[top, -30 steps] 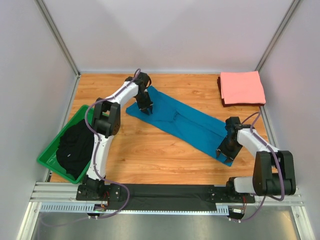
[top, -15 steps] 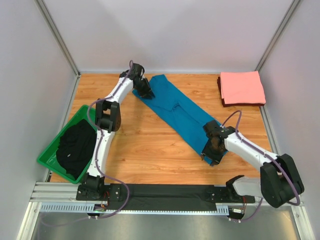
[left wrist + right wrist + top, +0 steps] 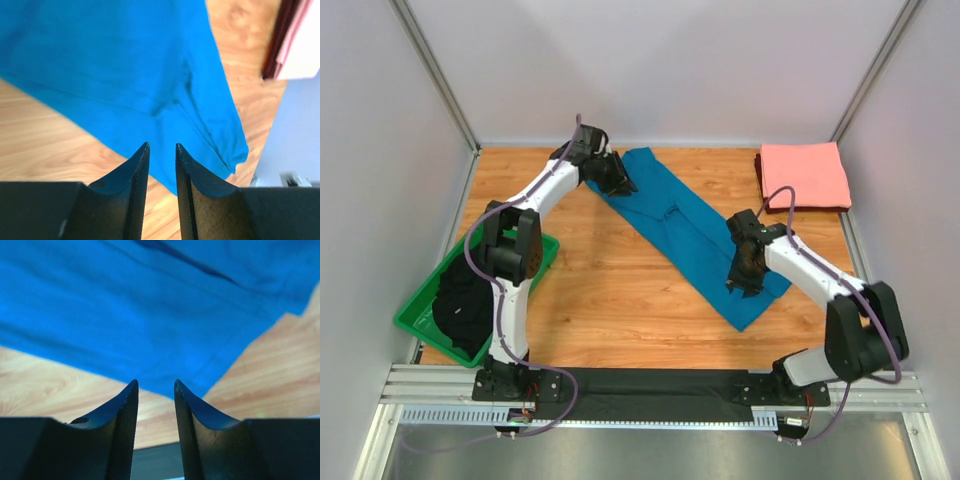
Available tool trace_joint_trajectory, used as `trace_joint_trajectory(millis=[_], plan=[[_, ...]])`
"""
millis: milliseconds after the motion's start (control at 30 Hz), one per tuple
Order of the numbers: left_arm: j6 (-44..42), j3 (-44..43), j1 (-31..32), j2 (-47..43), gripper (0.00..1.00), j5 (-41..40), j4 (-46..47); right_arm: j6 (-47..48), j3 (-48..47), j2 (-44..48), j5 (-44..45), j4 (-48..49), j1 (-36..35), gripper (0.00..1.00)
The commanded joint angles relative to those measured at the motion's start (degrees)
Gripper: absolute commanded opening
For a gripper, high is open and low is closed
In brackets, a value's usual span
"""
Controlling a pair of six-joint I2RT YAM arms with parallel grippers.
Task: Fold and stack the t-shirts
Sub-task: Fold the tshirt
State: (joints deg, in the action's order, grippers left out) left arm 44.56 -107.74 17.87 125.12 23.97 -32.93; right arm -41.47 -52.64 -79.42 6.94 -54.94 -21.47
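The teal-blue t-shirt (image 3: 685, 225) lies as a long folded strip, running diagonally from the back left toward the front right of the table. My left gripper (image 3: 620, 185) hovers at its far left end. In the left wrist view the gripper (image 3: 161, 145) is open over the teal cloth (image 3: 125, 65), with nothing between the fingers. My right gripper (image 3: 738, 283) is at the strip's near end. In the right wrist view it (image 3: 155, 381) is open and empty, with teal cloth (image 3: 150, 305) just beyond. The salmon-pink t-shirt (image 3: 805, 175) sits folded at the back right corner.
A green tray (image 3: 415, 320) holding dark clothing (image 3: 470, 295) rests at the table's left edge. The pink shirt's edge (image 3: 300, 45) shows at the upper right of the left wrist view. White walls and metal posts close in the back and sides.
The teal strip has swung to a steeper diagonal. The left gripper moved toward the back of the table. The right gripper moved left and then farther in, its jaws a little narrower.
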Motion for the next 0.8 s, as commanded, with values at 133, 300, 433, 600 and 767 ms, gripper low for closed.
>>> trace_joint_trajectory(millis=[133,300,433,600,767], plan=[[3.61,-3.33,5.42,5.55,0.32,-0.67,-1.25,5.01,-3.01,-12.25,-1.14,9.58,0.12,0.34],[2.82,-1.96,5.42,2.96,0.32,-8.66,-8.11,0.53,3.41,-11.9,-1.4,10.64,-3.56,0.33],[1.07,-0.02,5.42,-1.0,0.33,-13.85,-11.8,-4.74,8.07,-9.89,-3.24,10.55,-6.46,0.33],[0.27,7.01,5.51,-5.58,0.33,-12.37,-9.0,-11.69,9.06,-4.96,-5.62,8.98,-14.81,0.34],[-0.61,10.71,6.21,-5.15,0.33,-9.91,-7.42,-15.74,2.56,-3.91,-5.89,2.66,-21.68,0.35]])
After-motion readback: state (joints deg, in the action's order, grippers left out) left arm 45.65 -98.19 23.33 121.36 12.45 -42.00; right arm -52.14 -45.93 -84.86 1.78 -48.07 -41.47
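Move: Beneath the right hand, about 5 cm down, lies the blue t-shirt's near end, its middle some 2 cm back and 4 cm to the right; the pink stack is roughly 27 cm ahead and 14 cm right of that hand. From the left hand, which hovers about 11 cm high, the t-shirt's far end lies some 8 cm ahead and 1 cm left, its middle crease about 2 cm back and 10 cm right. Dipping about 5 cm onto the t-shirt's near end with a slight reach forward, the right hand presses with its part-open fingertips and drags the cloth back and left some 10 cm, turning a little counter-clockwise. The left hand swings right, then sinks and comes back left, ending some 7 cm nearer the base by the t-shirt's left edge, fingers still parted. ##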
